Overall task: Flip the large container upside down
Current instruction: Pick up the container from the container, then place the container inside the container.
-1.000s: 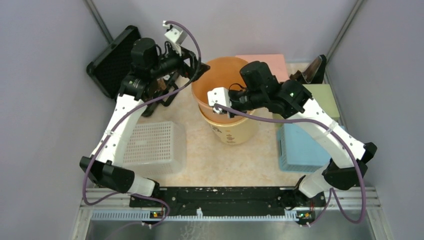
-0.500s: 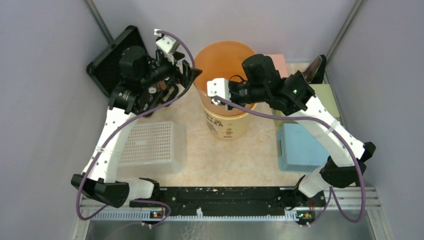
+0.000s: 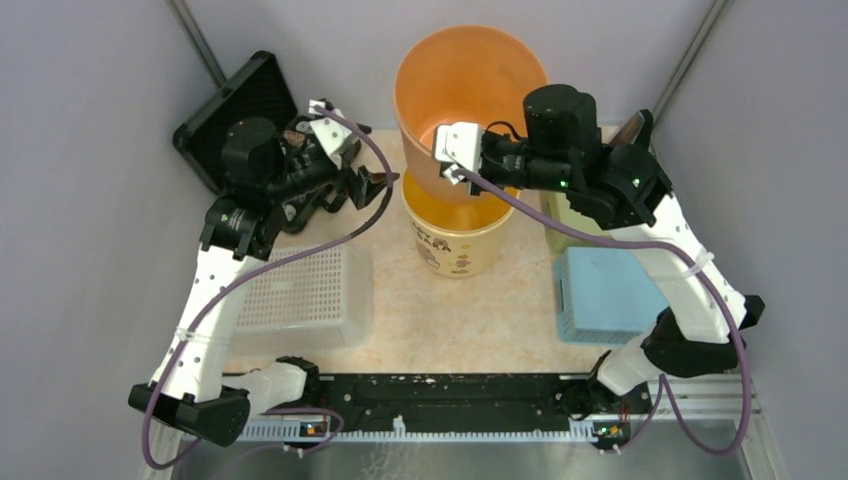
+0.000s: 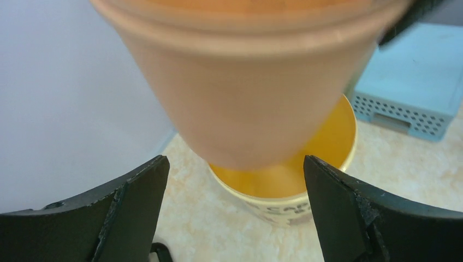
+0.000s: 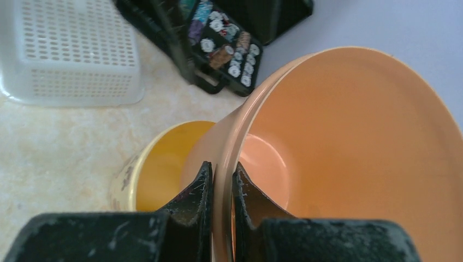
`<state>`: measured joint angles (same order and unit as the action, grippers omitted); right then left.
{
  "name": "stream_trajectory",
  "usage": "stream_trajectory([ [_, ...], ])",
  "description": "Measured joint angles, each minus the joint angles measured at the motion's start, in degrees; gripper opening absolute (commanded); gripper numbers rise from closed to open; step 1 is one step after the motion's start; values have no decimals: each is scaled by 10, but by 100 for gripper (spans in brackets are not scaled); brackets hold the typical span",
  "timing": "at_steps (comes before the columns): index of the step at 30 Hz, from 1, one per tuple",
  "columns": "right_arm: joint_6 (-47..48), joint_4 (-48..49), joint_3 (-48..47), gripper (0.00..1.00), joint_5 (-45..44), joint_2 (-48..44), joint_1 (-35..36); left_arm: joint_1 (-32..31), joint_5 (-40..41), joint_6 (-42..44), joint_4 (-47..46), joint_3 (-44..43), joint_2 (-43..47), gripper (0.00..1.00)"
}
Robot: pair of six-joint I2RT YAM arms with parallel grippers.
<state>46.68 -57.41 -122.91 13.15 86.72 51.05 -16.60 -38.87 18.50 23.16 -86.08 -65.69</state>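
Note:
The large container (image 3: 470, 95) is a tapered orange tub, hanging tilted in the air with its mouth toward the camera. My right gripper (image 3: 447, 182) is shut on its near rim, one finger inside the wall and one outside; the right wrist view shows the rim (image 5: 225, 158) clamped between them. Its base hangs just above the mouth of a yellow printed cup (image 3: 460, 240) standing on the table. My left gripper (image 3: 385, 180) stands open to the left of the tub without touching it. In the left wrist view the tub's side (image 4: 245, 82) fills the space ahead of the open fingers.
A white mesh basket (image 3: 305, 295) lies at the left and a blue basket (image 3: 610, 295) at the right. An open black case (image 3: 235, 115) with thread spools leans at the back left. Grey walls close in on three sides.
The right arm has lifted the orange tub up out of the yellow cup and toward the back. The left gripper has drawn back to the left, staying open.

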Motion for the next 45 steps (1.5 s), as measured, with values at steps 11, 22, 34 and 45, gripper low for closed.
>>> stream_trajectory([
  [11, -9, 73, -15, 0, -66, -61, -44, 0, -106, 101, 73, 53, -17, 99],
  [22, -7, 192, 190, 0, -223, -195, -109, -114, -88, 176, 98, 57, -79, 99],
  [34, -39, 148, 223, 0, -272, -176, -196, -213, -17, 223, 138, 30, -170, 99],
  [45, -107, 86, 174, 0, -172, -108, -357, -245, 50, 235, 124, 50, -185, 99],
])
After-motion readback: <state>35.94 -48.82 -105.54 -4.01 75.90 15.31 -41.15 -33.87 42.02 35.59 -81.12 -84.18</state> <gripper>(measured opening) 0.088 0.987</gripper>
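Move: The right hand already pinches the near-left rim of the orange container, which hangs over the yellow one. It is bound for the green basket, about 32 cm right, 16 cm ahead and 40 cm down; the blue basket lies some 35 cm right and level with the hand. From the left hand, the yellow container is about 16 cm right, 6 cm ahead and 33 cm below; the white basket is roughly 18 cm left and 8 cm back. Keep the right gripper shut on the orange rim and carry it about 25 cm right and 12 cm forward towards the green basket, rising some 9 cm first, then sinking again, turning clockwise about 55 degrees. Meanwhile bring the open left gripper down about 20 cm and 13 cm right, slightly back, tipping its fingers down to the near-left rim of the yellow container, not yet closing. ##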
